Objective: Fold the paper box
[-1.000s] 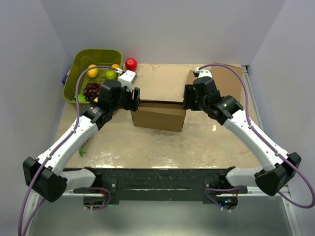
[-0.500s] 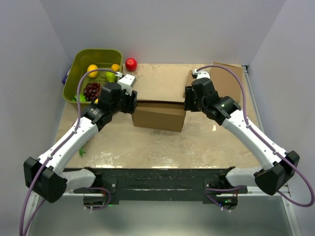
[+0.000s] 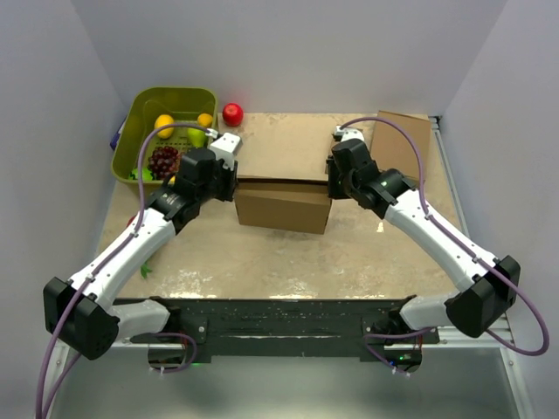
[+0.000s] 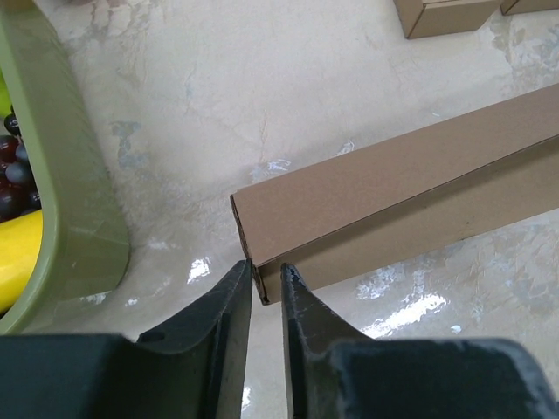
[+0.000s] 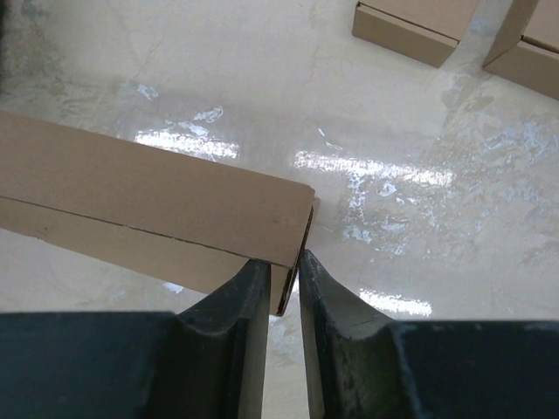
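Note:
The paper box [image 3: 281, 206] stands mid-table, its brown front wall raised and bare table top behind it. My left gripper [image 3: 234, 183] is at the box's left end and my right gripper [image 3: 330, 182] at its right end. In the left wrist view the left gripper [image 4: 265, 269] is shut on the end wall's edge at the corner of the paper box [image 4: 384, 188]. The right wrist view has the right gripper [image 5: 284, 262] shut on the other end wall of the paper box [image 5: 148, 188], one finger inside and one outside.
A green basket [image 3: 140, 109] of fruit sits at the back left, close to my left arm, with its wall [image 4: 70, 201] beside the left fingers. A red apple [image 3: 232, 113] lies behind the box. Another cardboard piece [image 3: 403, 140] lies back right.
Both grippers have sunk slightly at the box's ends and narrowed from wide open down onto its end walls. The box itself has stayed in place.

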### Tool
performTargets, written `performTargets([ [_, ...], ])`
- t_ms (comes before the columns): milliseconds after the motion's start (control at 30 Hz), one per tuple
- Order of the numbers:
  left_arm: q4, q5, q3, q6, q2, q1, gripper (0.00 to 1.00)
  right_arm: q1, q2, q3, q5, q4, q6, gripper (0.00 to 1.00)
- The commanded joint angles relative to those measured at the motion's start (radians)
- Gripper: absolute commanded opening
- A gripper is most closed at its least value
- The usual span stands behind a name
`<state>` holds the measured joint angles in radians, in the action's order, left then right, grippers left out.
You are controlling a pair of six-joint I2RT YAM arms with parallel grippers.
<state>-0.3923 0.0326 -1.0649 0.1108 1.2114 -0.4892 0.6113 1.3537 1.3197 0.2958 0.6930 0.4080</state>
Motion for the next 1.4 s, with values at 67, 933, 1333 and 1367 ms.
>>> performTargets([
  [67, 0.073, 0.003, 0.028, -0.01, 0.004, 0.006, 0.07, -0.001, 0.001, -0.011, 0.008, -0.043, -0.005, 0.12],
  [933, 0.147, 0.012, 0.206, 0.049, -0.039, 0.001, 0.0, 0.025, -0.096, -0.231, 0.061, -0.118, 0.044, 0.0],
  [1333, 0.138, 0.036, 0.281, 0.116, -0.061, -0.011, 0.0, 0.087, -0.113, -0.326, 0.172, -0.09, 0.106, 0.0],
  [1367, 0.142, 0.033, 0.287, 0.119, -0.064, -0.012, 0.0, 0.096, -0.111, -0.336, 0.183, -0.092, 0.112, 0.0],
])
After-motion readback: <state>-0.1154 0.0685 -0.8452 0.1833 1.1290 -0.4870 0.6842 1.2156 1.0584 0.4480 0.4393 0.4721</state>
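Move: The top flap of the box, which stands upright between the hands, has its near left corner about 1 cm ahead of and 1 cm below the left hand. Its near right corner sits the same way before the right hand. The box's middle is some 13 cm inward of either hand, about 2 cm ahead. The green bin lies roughly 20 cm ahead and 21 cm left of the left hand; the small box is about 20 cm ahead and 5 cm right of the right hand. Down a slight 1.5 cm go both hands, level with each other, after nudging forward towards the flap's corners and easing back. The fingers shut early from about a quarter open and stay shut, their tips at the two near corners, seeming to press the flap down as both wrists tip the fingers up by some 5 to 10 degrees. ##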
